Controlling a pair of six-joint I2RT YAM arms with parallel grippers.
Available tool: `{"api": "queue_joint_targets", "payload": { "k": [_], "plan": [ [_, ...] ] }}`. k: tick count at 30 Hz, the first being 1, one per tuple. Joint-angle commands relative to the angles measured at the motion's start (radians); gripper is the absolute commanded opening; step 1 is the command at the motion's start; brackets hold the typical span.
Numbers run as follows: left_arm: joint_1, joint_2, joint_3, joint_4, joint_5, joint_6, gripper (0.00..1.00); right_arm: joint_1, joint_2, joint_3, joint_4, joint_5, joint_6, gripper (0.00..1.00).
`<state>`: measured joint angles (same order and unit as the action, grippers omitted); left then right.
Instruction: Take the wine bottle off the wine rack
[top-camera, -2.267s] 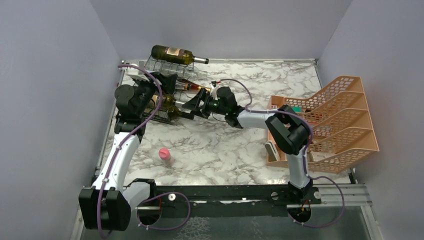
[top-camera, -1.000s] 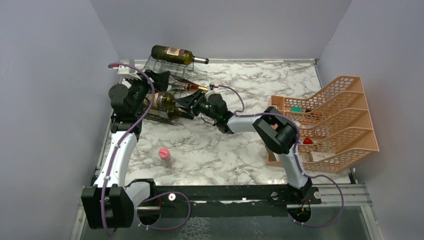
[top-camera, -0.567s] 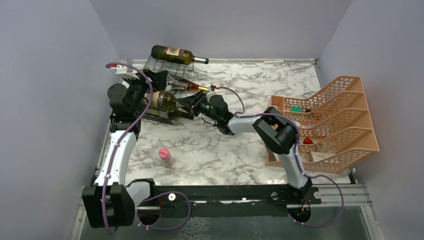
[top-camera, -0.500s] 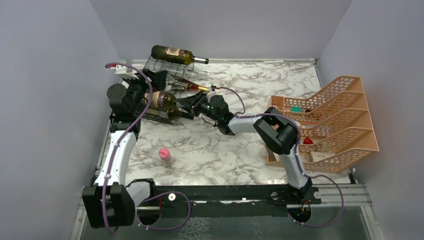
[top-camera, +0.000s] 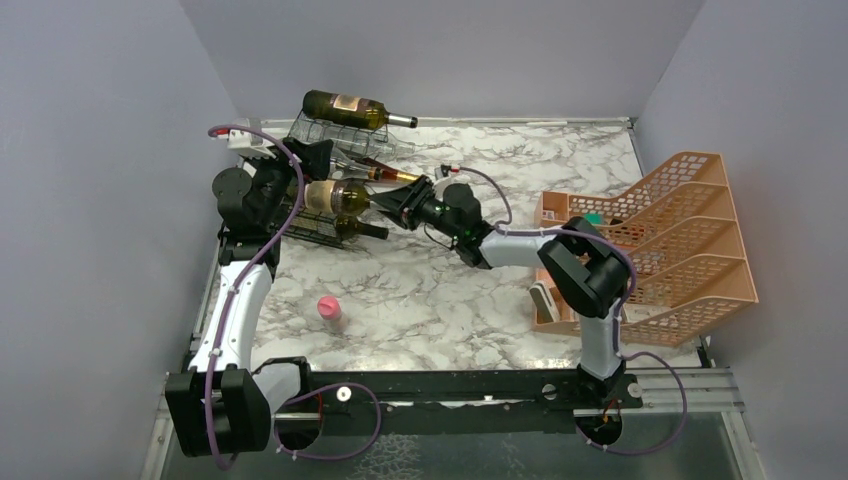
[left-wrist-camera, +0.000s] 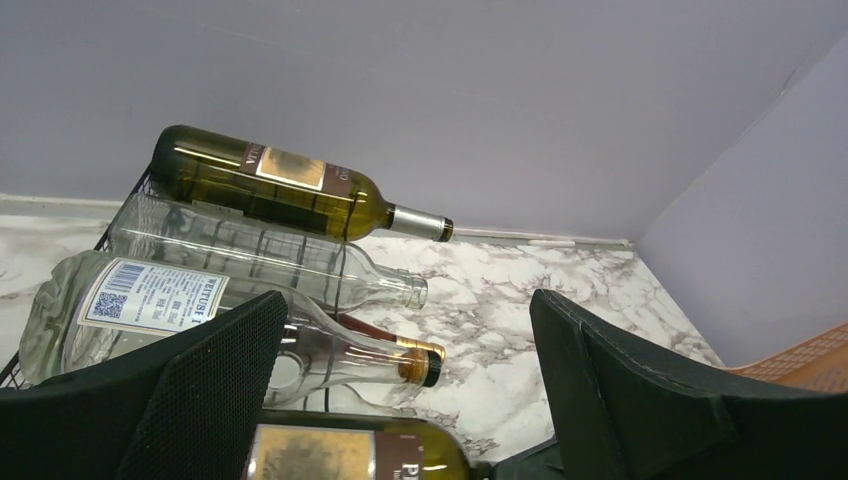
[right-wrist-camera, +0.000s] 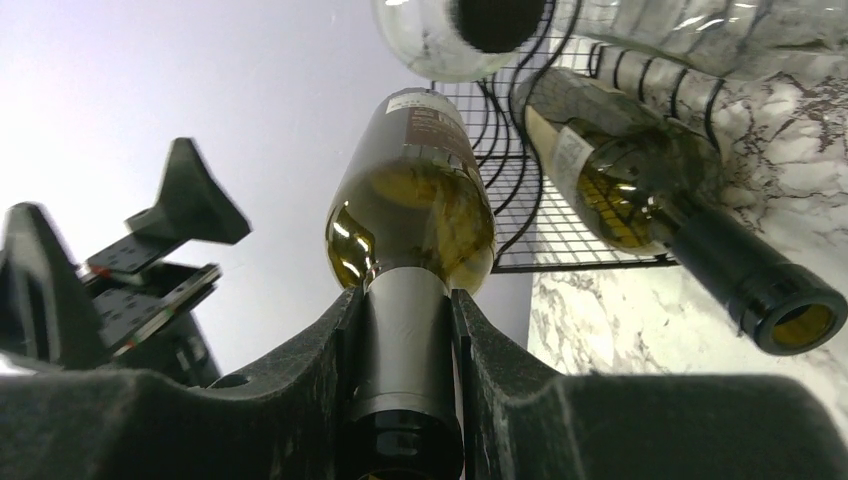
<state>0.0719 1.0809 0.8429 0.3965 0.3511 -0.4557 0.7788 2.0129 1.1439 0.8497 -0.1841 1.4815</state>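
Observation:
The black wire wine rack (top-camera: 322, 140) stands at the table's back left. My right gripper (top-camera: 398, 207) is shut on the neck of a green wine bottle (top-camera: 343, 196) with a tan label, lying on its side with its body at the rack's right face. In the right wrist view the dark neck (right-wrist-camera: 404, 318) sits tight between both fingers, with the rack (right-wrist-camera: 520, 215) behind. My left gripper (top-camera: 305, 160) hovers open over the rack. Its fingers (left-wrist-camera: 205, 395) point level above the held bottle (left-wrist-camera: 340, 455) without touching it.
Another green bottle (top-camera: 352, 108) lies on top of the rack, clear bottles (left-wrist-camera: 262, 248) fill its cells, and a dark open-mouthed bottle (right-wrist-camera: 640, 205) lies low. A pink object (top-camera: 328, 307) stands on the marble, and a peach tiered organizer (top-camera: 670, 245) stands at the right.
My right gripper has shut on the bottle's neck and moved right, drawing the bottle out along with it. The left gripper has stayed open in place.

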Motion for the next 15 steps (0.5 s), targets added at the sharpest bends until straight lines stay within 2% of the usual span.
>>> {"api": "queue_joint_targets", "payload": {
  "k": [1,6,10,15],
  "plan": [
    [0.009,-0.014,-0.011,0.033,0.008,0.004,0.98,-0.026,-0.158,-0.023,0.094,-0.088,0.016,0.01],
    [0.011,-0.023,-0.013,0.033,0.004,0.009,0.98,-0.051,-0.250,-0.089,0.042,-0.139,0.034,0.01],
    [0.011,-0.070,-0.010,0.021,-0.004,0.093,0.94,-0.095,-0.357,-0.186,-0.018,-0.183,0.015,0.01],
    [0.011,-0.075,0.015,-0.039,-0.048,0.114,0.94,-0.189,-0.543,-0.276,-0.186,-0.275,-0.040,0.01]
  ]
}}
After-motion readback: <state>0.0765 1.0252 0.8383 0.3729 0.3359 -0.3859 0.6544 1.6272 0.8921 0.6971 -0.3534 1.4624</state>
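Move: To the left of the right fingers, already shut on its neck, the wine bottle has its middle about 12 cm left and 3 cm ahead, roughly level with them. The wine rack's middle lies some 12 cm left, 4 cm ahead and 8 cm below. A dark-necked bottle lies 11 cm left, 5 cm nearer and 8 cm below the hand. From the left hand the wine bottle is about 13 cm below, 3 cm left and 4 cm back. Drawing the wine bottle off the rack neck first, the right hand keeps its pinch on the neck and travels about 8 cm to the right and some 4 cm back. It lifts about 5 cm over the first part of the way, then carries on nearly level and faster out over the open table. The wrist hardly turns. ##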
